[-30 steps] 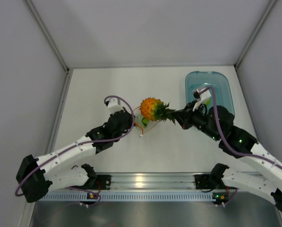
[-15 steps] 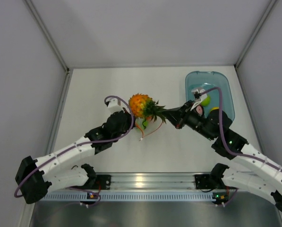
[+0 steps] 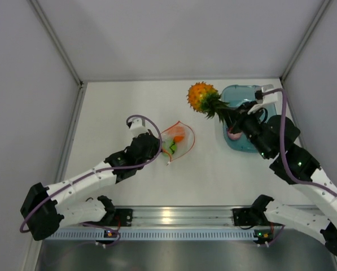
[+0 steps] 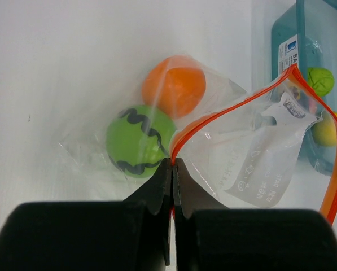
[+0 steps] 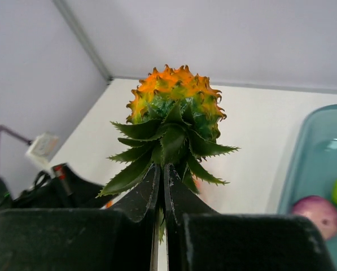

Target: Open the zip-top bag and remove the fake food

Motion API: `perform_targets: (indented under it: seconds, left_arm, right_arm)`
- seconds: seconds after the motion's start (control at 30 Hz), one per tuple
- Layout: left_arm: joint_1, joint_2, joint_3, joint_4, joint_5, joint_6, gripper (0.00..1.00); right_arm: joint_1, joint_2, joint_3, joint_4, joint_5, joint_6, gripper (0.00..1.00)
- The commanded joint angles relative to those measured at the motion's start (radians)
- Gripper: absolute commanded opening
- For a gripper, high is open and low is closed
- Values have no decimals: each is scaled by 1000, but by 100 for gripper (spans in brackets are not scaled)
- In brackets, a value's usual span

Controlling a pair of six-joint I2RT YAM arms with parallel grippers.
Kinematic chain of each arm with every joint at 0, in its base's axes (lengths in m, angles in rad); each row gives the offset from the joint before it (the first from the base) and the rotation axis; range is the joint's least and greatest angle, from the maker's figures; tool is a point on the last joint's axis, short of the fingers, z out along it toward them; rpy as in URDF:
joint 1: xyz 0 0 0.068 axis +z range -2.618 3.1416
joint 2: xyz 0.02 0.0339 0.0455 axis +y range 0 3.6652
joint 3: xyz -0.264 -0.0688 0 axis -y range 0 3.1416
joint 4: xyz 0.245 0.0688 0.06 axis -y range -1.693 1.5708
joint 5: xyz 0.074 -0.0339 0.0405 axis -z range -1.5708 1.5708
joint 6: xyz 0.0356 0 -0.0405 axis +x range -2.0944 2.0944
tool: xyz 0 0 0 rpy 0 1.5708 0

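Observation:
The clear zip-top bag point(image 3: 178, 140) point(image 4: 253, 152) lies mid-table with its orange-red zip strip gaping open. Inside it rest an orange ball point(image 4: 174, 84) and a green striped ball point(image 4: 139, 141). My left gripper point(image 4: 173, 162) point(image 3: 160, 148) is shut on the bag's zip strip at its left side. My right gripper point(image 5: 163, 166) point(image 3: 224, 116) is shut on the green crown of the orange pineapple point(image 5: 175, 101) point(image 3: 202, 96), held in the air beside the left rim of the blue tub. A pink ball point(image 5: 316, 213), a light green piece point(image 4: 320, 80) and a yellow piece point(image 4: 328, 130) lie in the tub.
The translucent blue tub point(image 3: 270, 101) point(image 4: 287, 39) stands at the back right, partly under the right arm. White walls close the table's back and sides. A metal rail point(image 3: 174, 217) runs along the near edge by the arm bases.
The right gripper has carried the pineapple out from the bag's mouth, up and to the right, as far as the tub's left edge. The left gripper stays shut on the bag.

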Motion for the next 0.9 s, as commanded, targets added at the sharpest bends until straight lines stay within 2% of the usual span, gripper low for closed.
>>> perform_targets:
  seconds: [0.0,0.1,0.13,0.33,0.43,0.57,0.7,0.87]
  left_arm:
    - [6,-22,1,26,-18,-1,0]
    - [7,-42,0,11,-15,9,0]
    - [7,-50,2,8,-10,15,0]
    - [10,-59,27,-23,20,44,0]
    - [10,-62,30,-26,33,71,0]
    - [13,-59,39,-38,48,108,0]
    - [16,-41,60,-41,90,133,0]
    - [18,-18,80,-45,120,145,0]
  right_arm:
    - [-77,62,91,-74,117,-92,0]
    - [-242,107,100,-78,39,-90,0]
    - [-343,123,103,-83,-16,-81,0]
    - [-640,277,121,-78,-196,-53,0]
    - [-747,366,138,-61,-283,-47,0]
    - [-829,478,198,-63,-308,-40,0]
    - [-890,657,310,-127,-368,-32,0]
    - [-930,858,572,-343,-366,-59,0]
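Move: The right hand, with the pineapple's leaves in its closed fingers, is high up; the middle of the blue bin lies about 24 cm ahead of it, 23 cm to its right and some 35 cm below. In the bin's near half the pink fruit is roughly 18 cm ahead and 16 cm right of the hand, the green one about 24 ahead and 20 right. From the left hand, pinching the bag's rim, the bin is some 17 cm ahead and 38 cm right. Still pinched by its leaves, the pineapple is swept by the right hand forward and to the right towards the bin, about 30 cm across the table, sinking some 15 cm as it goes. The wrist turns about 30 degrees clockwise and tips down by about as much, so the fruit leads forward and down over the bin; the fingers stay shut. ##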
